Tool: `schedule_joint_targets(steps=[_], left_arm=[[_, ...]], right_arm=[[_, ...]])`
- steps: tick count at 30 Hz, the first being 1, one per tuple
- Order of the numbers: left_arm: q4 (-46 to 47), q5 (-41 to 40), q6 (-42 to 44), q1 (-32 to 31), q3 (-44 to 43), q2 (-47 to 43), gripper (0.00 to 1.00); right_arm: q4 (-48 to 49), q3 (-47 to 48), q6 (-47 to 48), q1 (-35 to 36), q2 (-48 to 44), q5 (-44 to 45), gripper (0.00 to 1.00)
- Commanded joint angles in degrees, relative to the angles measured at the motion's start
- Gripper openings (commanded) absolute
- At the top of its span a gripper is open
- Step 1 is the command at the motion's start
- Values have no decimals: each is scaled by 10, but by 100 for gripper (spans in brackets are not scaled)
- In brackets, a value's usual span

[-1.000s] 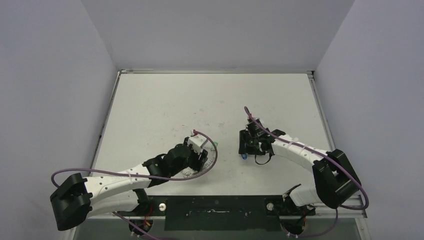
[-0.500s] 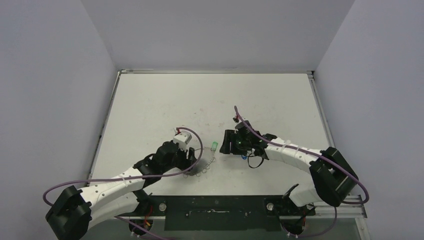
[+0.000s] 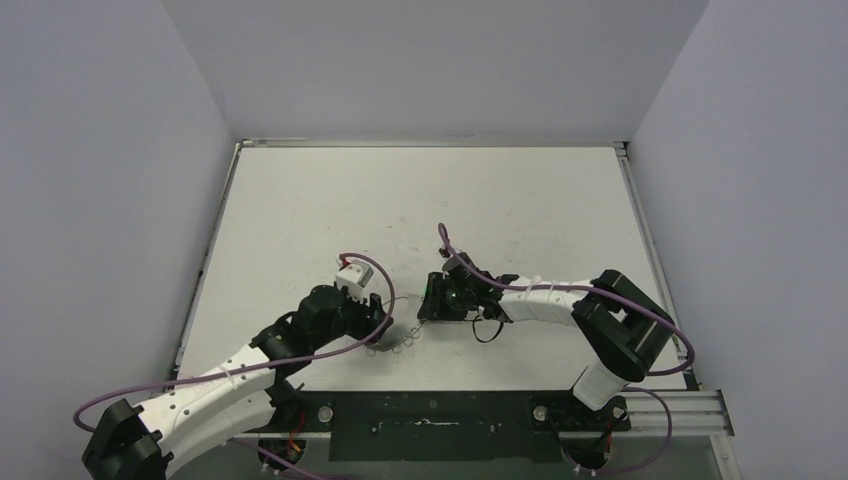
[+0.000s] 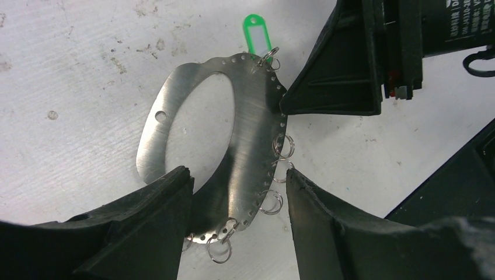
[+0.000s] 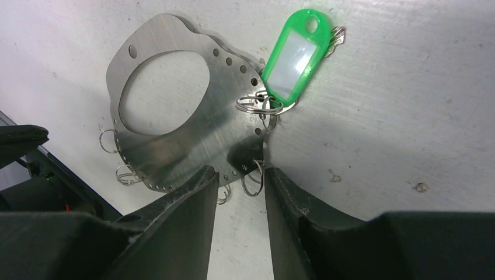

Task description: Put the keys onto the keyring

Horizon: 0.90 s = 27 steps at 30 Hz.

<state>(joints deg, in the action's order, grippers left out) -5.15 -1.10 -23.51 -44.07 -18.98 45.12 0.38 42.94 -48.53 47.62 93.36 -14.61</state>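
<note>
The keyring (image 4: 251, 134) is a flat metal plate ring with holes and several small split rings along its rim, lying on the table (image 3: 300, 220). The green-tagged key (image 5: 296, 57) hangs from one split ring at its far rim and is also in the left wrist view (image 4: 257, 36). The blue key is out of view. My left gripper (image 4: 238, 175) is open, its fingers either side of the plate's near rim. My right gripper (image 5: 240, 172) is open only narrowly, with a split ring (image 5: 252, 178) and the plate's edge at its fingertips.
From above, both grippers meet at the keyring (image 3: 402, 338) near the table's middle front, left gripper (image 3: 375, 315) and right gripper (image 3: 425, 305) close together. Purple cables loop over both arms. The right gripper's black body (image 4: 344, 64) touches the plate rim.
My right arm swung left onto the keyring and its jaws narrowed. The left arm drew back towards the near left, uncovering the ring.
</note>
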Motion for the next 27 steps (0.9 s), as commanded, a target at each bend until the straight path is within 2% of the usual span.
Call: schedule_joint_targets(steps=[1,5,12,21,27], left_arm=[[8,7,3,5,6,-26,57],[7,9,6,5,9,-37,57],[7,11,9,5,11,-44,56],[5,11,14,5,13,-50,56],[9,11,15,5,17,-54,56]], right_arm=[[25,10,-13,12,-1,7,35],[11,8,-13,17,-3,17,33],[-10,8,-11,19,-16,30,23],[-73,24,21,19,-41,62,0],[-139,55,79,19,-49,93,0]])
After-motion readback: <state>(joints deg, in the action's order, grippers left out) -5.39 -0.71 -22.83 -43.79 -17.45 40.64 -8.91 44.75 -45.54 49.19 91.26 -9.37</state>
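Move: The small ring at the near right corner of the keyring, the flat metal plate, lies between the right fingertips, about 1 cm back and 1 cm below. The plate's middle is some 5 cm left and 3 cm ahead of that hand. The green key tag lies about 6 cm ahead and 1 cm right, and the next small ring 2 cm left and 2 cm back. From the left hand the corner ring lies roughly 10 cm right, 1 cm back and 7 cm lower. The small ring on the plate's near right corner is pinched as the part-open right fingers ease back about 1 cm and close fully on it. Already during the last of the closing the right hand starts drawing to the right, some 2 cm, away from the plate's middle, the fingers tipping a little steeper downward. ##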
